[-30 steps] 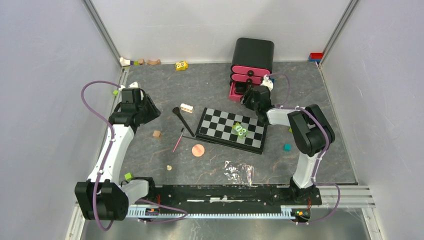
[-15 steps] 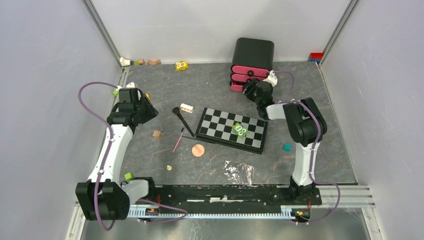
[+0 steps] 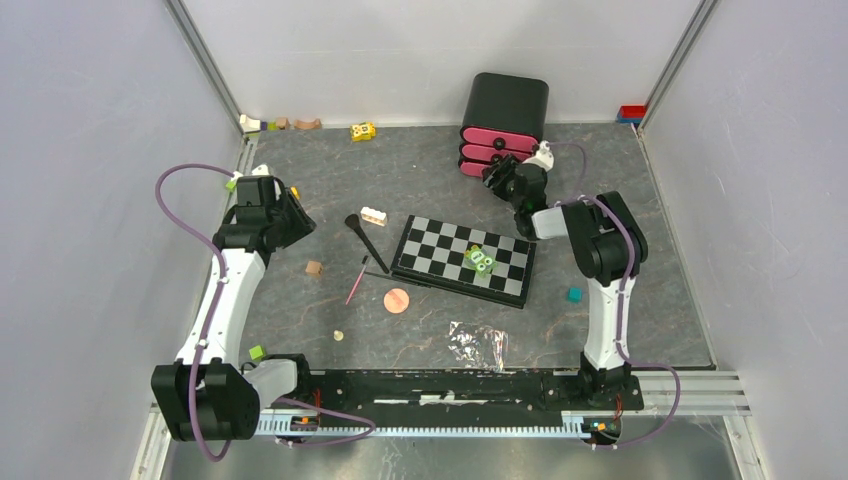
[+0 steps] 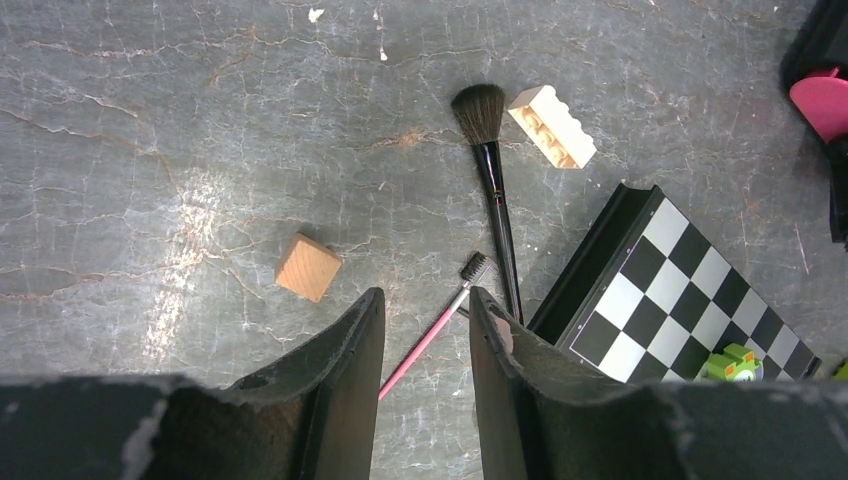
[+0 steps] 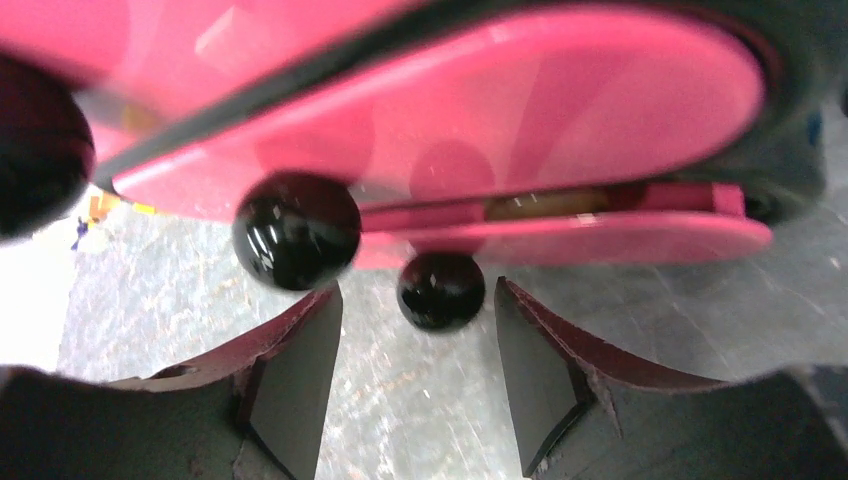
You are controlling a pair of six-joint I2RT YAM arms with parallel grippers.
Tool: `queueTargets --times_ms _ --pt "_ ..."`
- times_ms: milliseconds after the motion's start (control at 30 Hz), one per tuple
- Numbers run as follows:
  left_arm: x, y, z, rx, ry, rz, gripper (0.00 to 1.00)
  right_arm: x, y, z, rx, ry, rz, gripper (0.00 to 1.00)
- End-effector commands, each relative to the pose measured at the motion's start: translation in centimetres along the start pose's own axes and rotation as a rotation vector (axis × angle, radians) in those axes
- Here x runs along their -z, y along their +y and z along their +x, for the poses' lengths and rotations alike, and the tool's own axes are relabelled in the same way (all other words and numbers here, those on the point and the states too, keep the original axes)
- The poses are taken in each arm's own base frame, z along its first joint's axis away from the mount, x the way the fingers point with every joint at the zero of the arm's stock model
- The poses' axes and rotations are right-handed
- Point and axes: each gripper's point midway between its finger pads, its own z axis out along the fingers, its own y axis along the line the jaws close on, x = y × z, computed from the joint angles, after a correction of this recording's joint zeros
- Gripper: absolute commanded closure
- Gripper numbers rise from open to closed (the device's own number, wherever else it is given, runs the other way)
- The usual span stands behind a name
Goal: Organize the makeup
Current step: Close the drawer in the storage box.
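Note:
Makeup lies left of the chequered board: a black long-handled brush [image 3: 365, 238] [image 4: 493, 190], a thin pink pencil [image 3: 356, 282] [image 4: 435, 330] and a round peach puff [image 3: 397, 300]. My left gripper [image 3: 300, 220] [image 4: 425, 310] hovers part open left of the pink pencil and holds nothing. A black drawer box [image 3: 503, 125] with pink drawers [image 5: 470, 110] stands at the back. My right gripper [image 3: 500, 180] [image 5: 415, 300] is open right in front of it. The lowest drawer's black knob [image 5: 440, 290] sits just ahead of the fingertips, untouched.
The chequered board [image 3: 430, 250] carries a green toy [image 3: 480, 260]. A wooden cube [image 4: 307, 267] and a cream brick [image 4: 552, 126] lie near the brush. Crumpled clear wrap [image 3: 477, 343], a teal block [image 3: 574, 294] and a green block [image 3: 257, 352] lie nearer the arms. Toys [image 3: 363, 131] line the back wall.
The lowest pink drawer, pulled out a second ago, now sits nearly pushed in. My right gripper moved toward the box and its jaws widened. The left arm shifted slightly left.

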Motion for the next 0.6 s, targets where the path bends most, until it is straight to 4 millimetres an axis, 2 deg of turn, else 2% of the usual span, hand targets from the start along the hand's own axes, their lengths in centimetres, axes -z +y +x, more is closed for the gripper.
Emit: queueTargets --times_ms 0,133,300,400,567 --pt "0.2 -0.5 -1.0 -0.012 -0.039 0.031 0.57 2.6 2.4 -2.6 0.028 -0.058 -0.106 0.35" --pt "0.1 -0.4 -1.0 -0.01 -0.039 0.03 0.57 5.4 2.9 -3.1 0.076 -0.045 -0.128 0.34" --pt "0.1 -0.4 -1.1 -0.009 -0.04 0.03 0.57 7.4 3.0 -4.4 0.174 -0.033 -0.113 0.34" --pt "0.1 -0.4 -1.1 -0.011 -0.041 0.029 0.57 7.7 3.3 -5.6 0.203 -0.03 -0.106 0.33" --pt "0.2 -0.4 -1.2 -0.007 -0.044 0.03 0.57 6.1 4.6 -7.0 0.166 0.026 -0.141 0.33"
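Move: The bottom drawer's knob sits between my open right fingertips, about 1 cm ahead and level with them. The middle drawer's knob is about 2 cm farther ahead and 5 cm up. The blue brick beside the storage box lies roughly 5 cm ahead, 13 cm right and 4 cm lower; the checkerboard is some 19 cm back, 5 cm left and 5 cm down. From my left hand, the bottom knob is about 25 cm ahead, 35 cm right and 12 cm down. With the push on the bottom drawer over, I draw my right hand straight back about 5 cm so the open fingers come clear of the drawer's knob, then lift it some 8 cm in front of the box, tipping the fingers up slightly. I keep the fingers apart and grip nothing. ##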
